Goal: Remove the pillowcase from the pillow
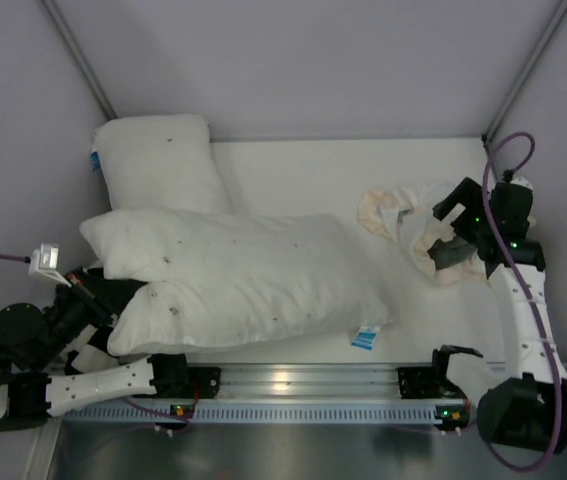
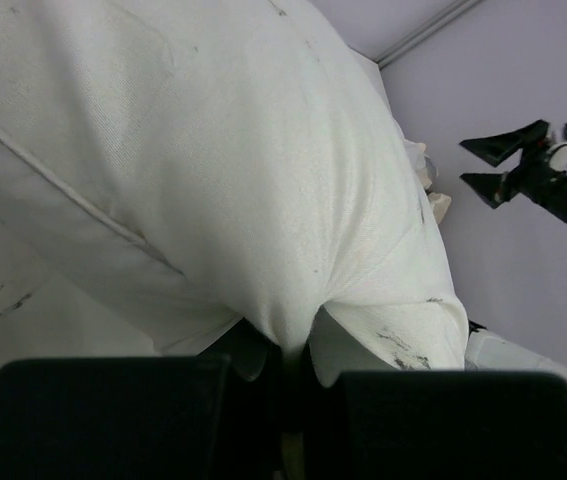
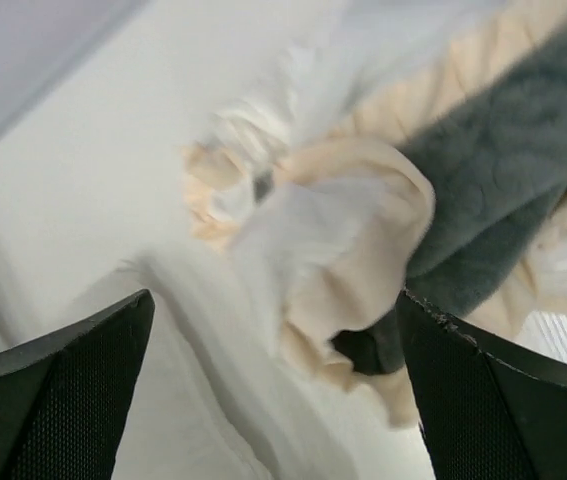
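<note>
The pillow (image 1: pixel 248 280), plump and white with tiny dark specks and a blue tag (image 1: pixel 366 338), lies bare across the middle of the table. My left gripper (image 1: pixel 113 300) is at its left end, shut on a pinch of the pillow's cloth (image 2: pixel 293 345). The pillowcase (image 1: pixel 413 228), cream with ruffled trim and a grey plush patch (image 3: pixel 503 170), lies crumpled at the right, apart from the pillow. My right gripper (image 1: pixel 446 225) is moving fast well above it, open and empty, with its fingers (image 3: pixel 63 390) spread wide over the cream folds (image 3: pixel 353 240).
A second white pillow (image 1: pixel 155 160) with one dark speck lies at the back left, partly under the first. Grey walls close the back and sides. The right gripper also shows in the left wrist view (image 2: pixel 508 165). A metal rail (image 1: pixel 293 385) runs along the near edge.
</note>
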Controlling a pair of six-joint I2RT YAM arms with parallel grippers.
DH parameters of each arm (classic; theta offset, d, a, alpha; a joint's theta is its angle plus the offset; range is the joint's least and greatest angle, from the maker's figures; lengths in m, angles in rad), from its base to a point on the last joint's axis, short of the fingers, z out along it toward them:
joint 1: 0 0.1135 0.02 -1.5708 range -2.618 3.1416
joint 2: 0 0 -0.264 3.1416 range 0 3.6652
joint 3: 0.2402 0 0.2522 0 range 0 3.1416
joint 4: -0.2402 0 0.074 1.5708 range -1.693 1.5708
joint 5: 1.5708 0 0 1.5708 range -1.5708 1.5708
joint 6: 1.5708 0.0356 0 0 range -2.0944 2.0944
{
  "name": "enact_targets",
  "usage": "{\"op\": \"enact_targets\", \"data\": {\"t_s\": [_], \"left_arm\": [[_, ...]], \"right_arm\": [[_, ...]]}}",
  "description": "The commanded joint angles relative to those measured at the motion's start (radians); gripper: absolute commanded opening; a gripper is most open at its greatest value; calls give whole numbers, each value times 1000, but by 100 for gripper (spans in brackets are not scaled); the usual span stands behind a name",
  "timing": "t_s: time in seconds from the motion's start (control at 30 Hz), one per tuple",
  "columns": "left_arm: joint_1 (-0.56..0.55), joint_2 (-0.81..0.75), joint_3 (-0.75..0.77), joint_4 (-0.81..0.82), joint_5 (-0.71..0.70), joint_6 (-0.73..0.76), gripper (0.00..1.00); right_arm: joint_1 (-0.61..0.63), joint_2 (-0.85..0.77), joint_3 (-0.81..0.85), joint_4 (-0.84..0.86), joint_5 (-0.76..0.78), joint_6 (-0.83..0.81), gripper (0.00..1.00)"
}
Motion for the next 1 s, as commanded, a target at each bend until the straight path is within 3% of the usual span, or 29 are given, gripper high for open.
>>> {"op": "enact_targets", "data": {"t_s": [0.0, 0.17, 0.2, 0.3, 0.53, 0.63, 0.87, 0.97], "left_arm": [[-2, 4, 22, 75, 3, 23, 0], [-2, -19, 47, 74, 1, 29, 0], [-2, -18, 55, 72, 3, 33, 0], [-2, -13, 79, 72, 3, 50, 0], [-2, 22, 85, 97, 9, 75, 0], [-2, 70, 110, 103, 27, 84, 0], [-2, 99, 127, 138, 30, 110, 0], [-2, 104, 127, 147, 39, 116, 0]], "right_arm": [[28, -188, 122, -64, 1, -49, 100], [64, -360, 3, -23, -419, 2, 99], [74, -370, -28, -15, -570, 32, 100], [133, -435, -135, -18, -697, 69, 99], [281, -570, -313, -39, -690, 103, 81], [466, -567, -365, -12, -632, 127, 80], [879, -535, -448, 66, -316, 224, 78], [990, -470, -494, 141, -192, 256, 77]]}}
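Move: The right hand, wide open, is above the bunched pillowcase, which is about 3 cm back of it and 14 below. The bare pillow's right end lies some 18 cm back, 18 to the left and 10 lower; its blue-white tag is about 21 cm back, 19 left and 14 down. From the left hand, still pinching the pillow's other end, that right end is about 42 cm right, 2 ahead and 25 lower. Right hand arcs up, then down, some 30 cm left and back to the pillow's right end, fingers narrowing slightly. ##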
